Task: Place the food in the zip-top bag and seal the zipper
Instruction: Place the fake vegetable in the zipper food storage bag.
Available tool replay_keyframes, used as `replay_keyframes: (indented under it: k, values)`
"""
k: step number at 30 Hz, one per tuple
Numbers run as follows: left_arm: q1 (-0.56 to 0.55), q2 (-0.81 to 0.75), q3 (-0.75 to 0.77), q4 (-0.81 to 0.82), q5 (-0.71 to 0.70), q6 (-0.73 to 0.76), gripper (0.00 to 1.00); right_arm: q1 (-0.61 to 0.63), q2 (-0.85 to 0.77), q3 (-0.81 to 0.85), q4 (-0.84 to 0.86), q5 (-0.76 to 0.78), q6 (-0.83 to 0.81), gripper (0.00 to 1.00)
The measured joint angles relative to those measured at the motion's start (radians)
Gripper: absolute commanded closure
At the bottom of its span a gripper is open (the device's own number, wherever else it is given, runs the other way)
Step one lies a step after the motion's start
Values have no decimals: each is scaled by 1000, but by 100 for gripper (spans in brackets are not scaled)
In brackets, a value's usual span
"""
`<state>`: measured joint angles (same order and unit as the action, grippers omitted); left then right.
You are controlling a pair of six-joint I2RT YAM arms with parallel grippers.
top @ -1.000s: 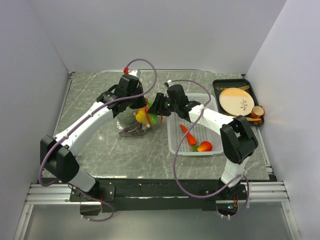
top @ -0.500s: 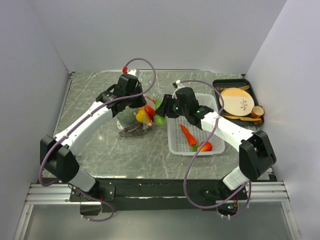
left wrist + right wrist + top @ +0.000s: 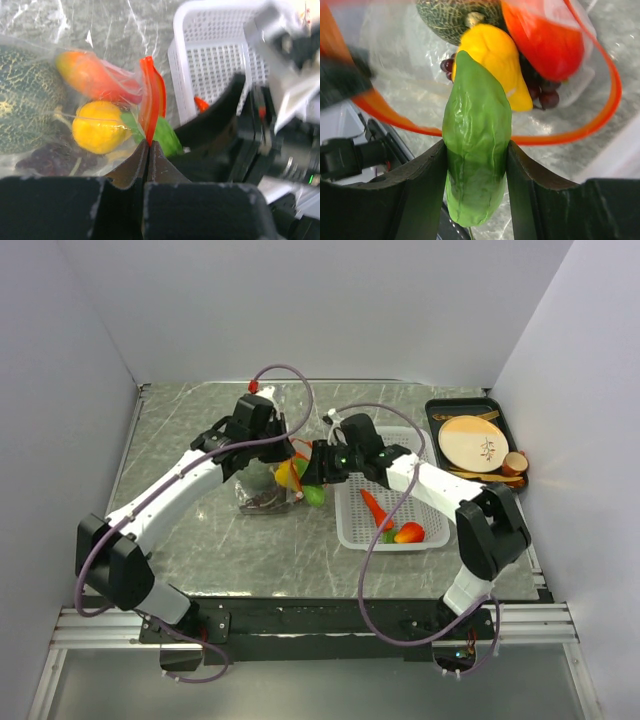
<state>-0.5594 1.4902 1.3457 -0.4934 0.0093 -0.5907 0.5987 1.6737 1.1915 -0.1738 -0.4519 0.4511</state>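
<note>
The clear zip-top bag (image 3: pixel 258 490) lies on the table with its mouth facing right. My left gripper (image 3: pixel 148 143) is shut on the orange-red zipper (image 3: pixel 151 95) and holds the mouth up. Inside lie a dark green melon (image 3: pixel 455 20), a yellow piece (image 3: pixel 492 55), an orange-red tomato (image 3: pixel 545 40) and purple grapes (image 3: pixel 545 97). My right gripper (image 3: pixel 476 145) holds a green leafy piece (image 3: pixel 476 165), whose tip points into the ring of the zipper (image 3: pixel 610 100). From above, the green piece (image 3: pixel 314 496) sits at the bag's mouth.
A white perforated basket (image 3: pixel 350 530) stands right of the bag and holds a carrot (image 3: pixel 376 508) and a red piece (image 3: pixel 408 533). A dark tray (image 3: pixel 437 410) at the far right carries a tan wooden disc (image 3: pixel 472 440) and a small brown cup (image 3: pixel 515 462).
My right arm has swung its elbow and brought the green piece a little toward me, still at the bag's mouth. The left gripper keeps hold of the zipper and has barely moved.
</note>
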Motion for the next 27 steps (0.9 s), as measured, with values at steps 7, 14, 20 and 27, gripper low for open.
replay_keyframes:
  k: [7,14,20,27]
  values:
    - [0,-126,-87,-26,33,54,99,-29,35,93,-47,-107,-86,74]
    - [1,-158,-99,-42,72,76,99,-45,79,119,-24,-201,-78,72]
    - [1,-116,-96,-20,105,63,99,-37,102,80,123,-210,82,70]
    - [2,-72,-81,10,128,36,99,-13,109,14,325,-137,318,70]
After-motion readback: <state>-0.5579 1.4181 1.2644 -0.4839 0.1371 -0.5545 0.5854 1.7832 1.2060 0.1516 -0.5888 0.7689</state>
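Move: The green vegetable is still in the right fingers. The bag's mouth lies from the right hand about 3 cm ahead, 3 cm left and slightly lower. Inside, the yellow pepper is about 4 cm ahead and 6 cm left, the red-orange fruit 8 ahead and 5 left, all well below the hand. From the left hand, still pinching the zipper rim, the mouth lies about 1 cm ahead, 2 cm right and 6 cm down. Keep the left fingers shut on the orange rim and draw it back about 4 cm, then ease it slightly forward and to the right, over the vegetable. Meanwhile raise the right gripper a little, then push the held vegetable left and somewhat forward, about 4 cm, into the mouth, swinging the fingertips up some 15 degrees; don't open the grip. ##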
